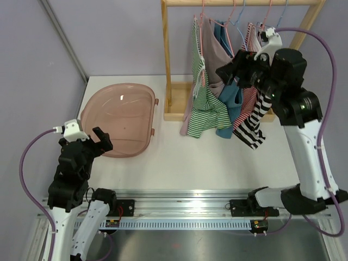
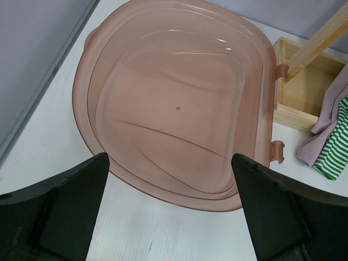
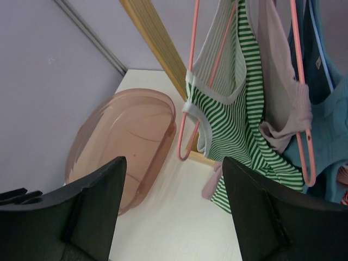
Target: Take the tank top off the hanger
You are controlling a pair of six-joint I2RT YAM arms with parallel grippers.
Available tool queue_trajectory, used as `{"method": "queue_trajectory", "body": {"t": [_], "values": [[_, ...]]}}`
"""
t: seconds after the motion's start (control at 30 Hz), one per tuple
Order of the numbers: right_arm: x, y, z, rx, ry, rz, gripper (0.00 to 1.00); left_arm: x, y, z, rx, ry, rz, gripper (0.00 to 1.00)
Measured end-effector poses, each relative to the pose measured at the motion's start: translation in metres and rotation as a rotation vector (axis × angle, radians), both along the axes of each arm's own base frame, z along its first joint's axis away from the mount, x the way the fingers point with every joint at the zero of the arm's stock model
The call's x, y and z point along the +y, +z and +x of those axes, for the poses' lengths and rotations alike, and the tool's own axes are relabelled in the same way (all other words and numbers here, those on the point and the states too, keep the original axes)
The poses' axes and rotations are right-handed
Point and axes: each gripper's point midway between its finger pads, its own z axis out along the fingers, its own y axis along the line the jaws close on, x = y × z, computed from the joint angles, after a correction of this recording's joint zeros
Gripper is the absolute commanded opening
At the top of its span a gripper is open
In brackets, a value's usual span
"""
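Note:
Several tank tops hang on hangers from a wooden rack [image 1: 166, 54] at the back. The leftmost is a green-and-white striped tank top [image 1: 202, 103] [image 3: 239, 109] on a pink hanger [image 3: 187, 136], its hem resting on the table. My right gripper [image 1: 224, 72] [image 3: 174, 163] is raised beside the hanging tops, level with the upper part of them. It is open, holds nothing, and touches no cloth. Well above the table at the near left, my left gripper [image 1: 93, 142] [image 2: 169, 157] is open and empty, just short of the basin's near rim.
A pink translucent basin [image 1: 122, 117] [image 2: 174, 103] [image 3: 119, 141] lies empty on the white table, left of the rack. A mauve top [image 3: 280, 103], a blue top [image 1: 231, 98], a red-striped top [image 1: 247, 100] and a black-and-white striped top [image 1: 253, 125] hang to the right. The rack's base [image 2: 304, 92] adjoins the basin.

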Motion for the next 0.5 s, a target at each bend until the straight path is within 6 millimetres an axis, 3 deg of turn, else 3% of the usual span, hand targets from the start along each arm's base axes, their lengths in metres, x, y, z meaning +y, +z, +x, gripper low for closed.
{"method": "queue_trajectory", "body": {"t": [0.17,0.4,0.5], "values": [[0.019,0.0,0.05,0.014,-0.021,-0.075,0.72,-0.001,-0.001,0.001,0.004,-0.001,-0.001,0.99],[0.057,-0.003,0.11,-0.022,-0.061,-0.181,0.57,-0.003,-0.004,0.003,0.016,-0.014,-0.003,0.99],[0.064,-0.015,0.134,-0.026,-0.103,-0.232,0.49,-0.004,-0.004,0.004,0.018,-0.018,-0.004,0.99]]}}
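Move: Ahead and to the left of the right hand waits the near end of the tank top's pink hanger, about 16 cm forward, 7 cm left and 4 cm lower. The mauve garment hangs about 6 cm to the right of that end and 2 cm farther out; the rack's wooden left post stands 10 cm to the left of it and 6 cm farther out. From the left hand, the hanger end lies roughly 26 cm ahead, 38 cm right and 16 cm up. Reaching quickly forward, the right hand covers about 13 cm, with some 6 cm to the left as well, towards the near end of the green-striped tank top's hanger. Its left side dips by about 13 degrees on the way, and the fingers close partway, still well open, coming up on either side of the hanger; no grip shows yet. ##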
